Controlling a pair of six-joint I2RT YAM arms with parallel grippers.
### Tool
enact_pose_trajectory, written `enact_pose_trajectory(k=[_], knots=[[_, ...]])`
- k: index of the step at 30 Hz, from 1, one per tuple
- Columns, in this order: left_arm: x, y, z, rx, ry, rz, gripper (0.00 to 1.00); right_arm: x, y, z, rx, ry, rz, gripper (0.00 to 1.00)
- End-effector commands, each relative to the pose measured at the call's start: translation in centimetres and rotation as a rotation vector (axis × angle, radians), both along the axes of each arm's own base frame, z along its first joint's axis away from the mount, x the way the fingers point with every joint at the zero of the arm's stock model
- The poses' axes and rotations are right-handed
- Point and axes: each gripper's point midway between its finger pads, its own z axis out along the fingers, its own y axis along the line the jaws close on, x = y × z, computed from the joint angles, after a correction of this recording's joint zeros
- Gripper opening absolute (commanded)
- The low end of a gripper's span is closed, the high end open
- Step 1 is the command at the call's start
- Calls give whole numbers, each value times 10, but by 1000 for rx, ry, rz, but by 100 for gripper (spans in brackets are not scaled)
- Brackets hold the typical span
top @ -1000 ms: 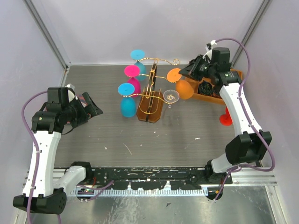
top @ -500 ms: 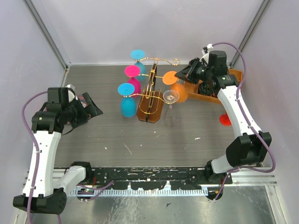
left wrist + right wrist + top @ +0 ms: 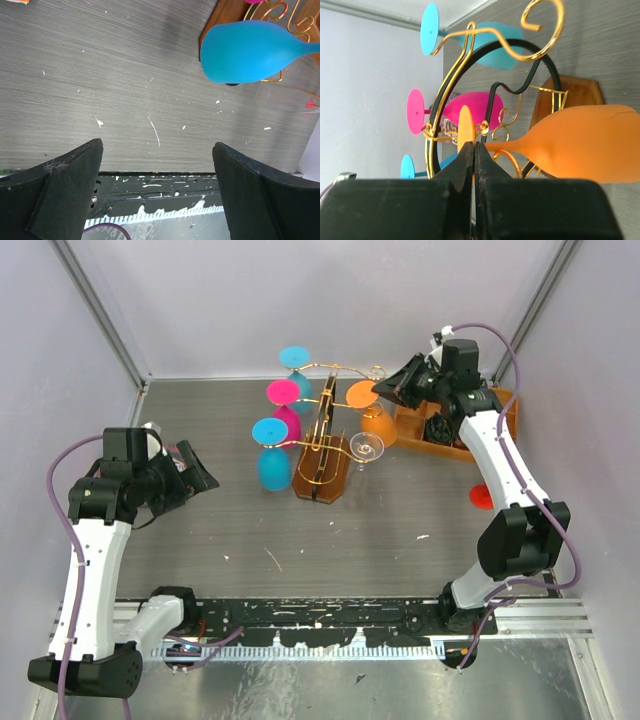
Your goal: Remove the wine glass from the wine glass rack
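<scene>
My right gripper (image 3: 388,389) is shut on the foot of an orange wine glass (image 3: 377,425). It holds the glass upside down at the right end of the gold wine glass rack (image 3: 322,452). In the right wrist view my gripper (image 3: 474,146) pinches the disc foot, and the orange wine glass (image 3: 585,142) points its bowl to the right, close to the rack's (image 3: 465,40) scrolled arms. I cannot tell whether the stem touches the wire. My left gripper (image 3: 198,471) is open at the left, apart from the rack, and in its own view the gripper (image 3: 157,185) has nothing in it.
Blue glasses (image 3: 272,465) (image 3: 295,358) and a pink one (image 3: 284,392) hang on the rack's left side. A clear glass (image 3: 366,449) hangs from the rack's front right arm. A compartmented wooden tray (image 3: 455,435) lies at the back right, with a red object (image 3: 482,497) nearer.
My right gripper has carried the orange glass leftward and slightly back, closer to the rack's right end. The left arm has stayed still.
</scene>
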Motion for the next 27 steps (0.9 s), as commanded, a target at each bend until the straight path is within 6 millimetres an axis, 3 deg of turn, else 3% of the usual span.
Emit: enact_pose_trajectory(k=[1,6,12,22,27], knots=[[-1,2,7,16,-24,-9,99,12,-32,48,8,-146,-86,1],[0,2,8,11,-26,-7,99,-3,-65,55,16,-150,-120,1],[-1,1,10,10,-30,-12,99,-33,-100,44,-132,-113,-199,1],[-2,-2,15,-10,-43,-17,99,-70,-154,-42,-500,165,-297,1],[-2,-3,14,-15,-39,-19,98,-69,-165,-61,-656,216,-312,1]])
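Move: The orange wine glass is already pinched by its stem in the right hand, its foot still up at the wine glass rack's middle hook. The red wine glass it travels towards stands on the table about 26 cm to the right, 8 cm back and 20 cm lower. The rack's middle is some 13 cm left; the clear glass hangs about 10 cm back and 2 cm left. From the left hand, the red wine glass is roughly 63 cm right and 14 cm ahead. The orange wine glass, kept pinched by the stem in the shut right gripper, is drawn out of the rack's hook and carried some 15 cm to the right. The hand first edges slightly forward, then comes back about 8 cm, rising a little before sinking roughly 7 cm towards the red wine glass, while the fingers tip farther down and swing clockwise. ##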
